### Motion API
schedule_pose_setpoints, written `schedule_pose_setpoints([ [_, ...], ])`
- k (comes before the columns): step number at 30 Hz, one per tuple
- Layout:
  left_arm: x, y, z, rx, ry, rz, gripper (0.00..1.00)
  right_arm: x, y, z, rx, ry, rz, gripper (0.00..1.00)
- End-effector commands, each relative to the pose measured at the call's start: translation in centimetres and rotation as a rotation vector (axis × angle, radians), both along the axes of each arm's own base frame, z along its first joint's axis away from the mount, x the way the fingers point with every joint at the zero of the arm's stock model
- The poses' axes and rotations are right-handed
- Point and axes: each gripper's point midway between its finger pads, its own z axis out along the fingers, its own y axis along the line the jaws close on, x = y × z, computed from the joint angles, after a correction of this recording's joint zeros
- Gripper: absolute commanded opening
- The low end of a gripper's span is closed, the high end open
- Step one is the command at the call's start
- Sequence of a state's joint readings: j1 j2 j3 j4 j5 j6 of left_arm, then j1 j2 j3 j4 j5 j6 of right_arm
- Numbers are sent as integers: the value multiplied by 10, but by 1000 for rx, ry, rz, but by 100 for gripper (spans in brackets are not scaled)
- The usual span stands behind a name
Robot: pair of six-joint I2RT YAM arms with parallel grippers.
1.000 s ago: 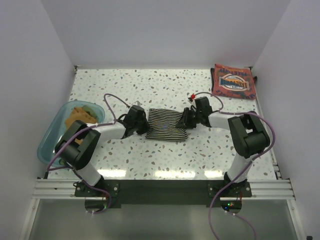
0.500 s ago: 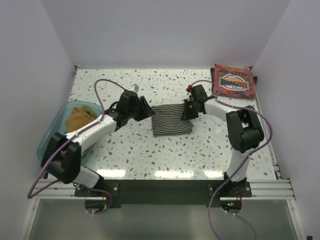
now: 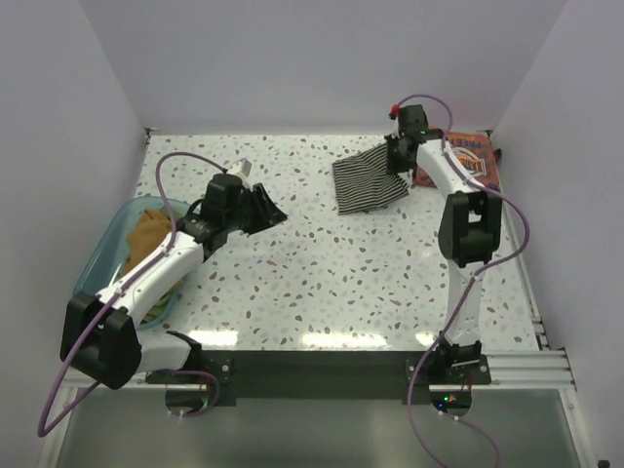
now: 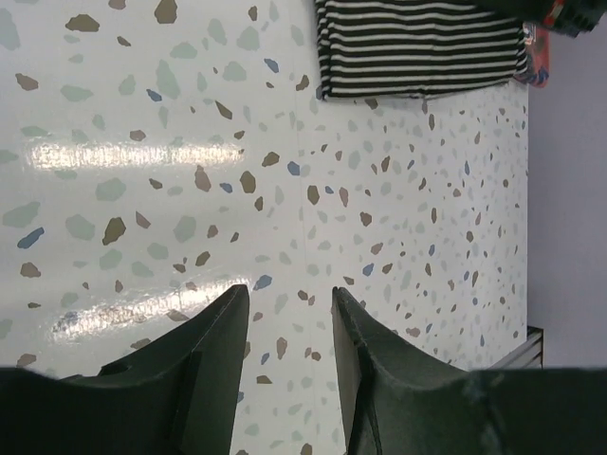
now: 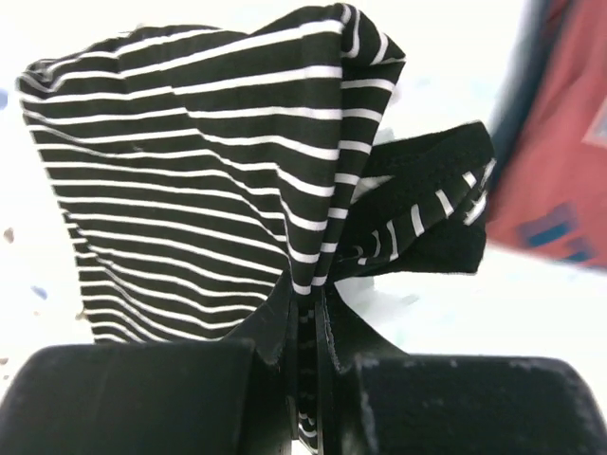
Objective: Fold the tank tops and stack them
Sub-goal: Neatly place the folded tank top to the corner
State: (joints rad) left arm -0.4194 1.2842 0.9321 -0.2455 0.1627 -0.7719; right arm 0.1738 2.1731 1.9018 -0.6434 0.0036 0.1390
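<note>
My right gripper (image 3: 398, 154) is shut on the folded black-and-white striped tank top (image 3: 368, 183) and holds it lifted at the table's back right; in the right wrist view the cloth (image 5: 180, 180) hangs pinched between the jaws. The rust-red tank top (image 3: 470, 161) with the blue-white graphic lies flat in the back right corner, just right of the striped one, and shows at the right wrist view's edge (image 5: 560, 171). My left gripper (image 3: 270, 210) is open and empty over bare table at the left middle (image 4: 289, 303). A mustard-orange tank top (image 3: 148, 234) lies in the teal bin.
The translucent teal plastic bin (image 3: 97, 278) stands at the table's left edge beside my left arm. White walls close in the table at the back and both sides. The striped top also shows at the top of the left wrist view (image 4: 417, 47).
My right gripper has carried the striped tank top from the table's middle to the back right, beside the rust-red one. My left gripper let go of it and drew back to the left, open.
</note>
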Motion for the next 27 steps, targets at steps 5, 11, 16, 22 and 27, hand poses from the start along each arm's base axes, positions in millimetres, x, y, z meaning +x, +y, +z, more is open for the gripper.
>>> schedule_pose_setpoints([
  [5, -3, -1, 0, 15, -21, -76, 45, 50, -61, 50, -124, -72, -23, 0],
  [11, 2, -4, -18, 34, 16, -112, 44, 78, -102, 79, -125, -183, -62, 0],
  [16, 6, -7, -30, 46, 42, -141, 43, 83, -139, 74, -134, -194, -123, 0],
  [22, 9, -7, -40, 52, 56, -148, 43, 88, -161, 94, -97, -256, -169, 0],
  [27, 10, -8, -45, 47, 66, -159, 43, 87, -181, 107, -102, -287, -202, 0],
])
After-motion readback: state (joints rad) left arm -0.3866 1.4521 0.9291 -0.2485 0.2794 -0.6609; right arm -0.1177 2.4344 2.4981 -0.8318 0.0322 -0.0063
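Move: The right hand still pinches the striped tank top near its right edge; the cloth's middle is about 8 cm to the hand's left, level with it front to back and some 5 cm below. The red folded tank top it is bound for lies roughly 20 cm to its right, 9 cm ahead and 9 cm below, with the table's far right corner about 30 cm right and 19 cm ahead. From the left hand the red one is some 52 cm right and 30 cm ahead. With the striped tank top kept pinched, the right hand carries it over the red one in the far corner: first forward and right, climbing about 5 cm, then level and straight right, some 18 cm rightward in all, turning slightly clockwise. The empty left hand, still half open, sinks about 6 cm well off to the left. ##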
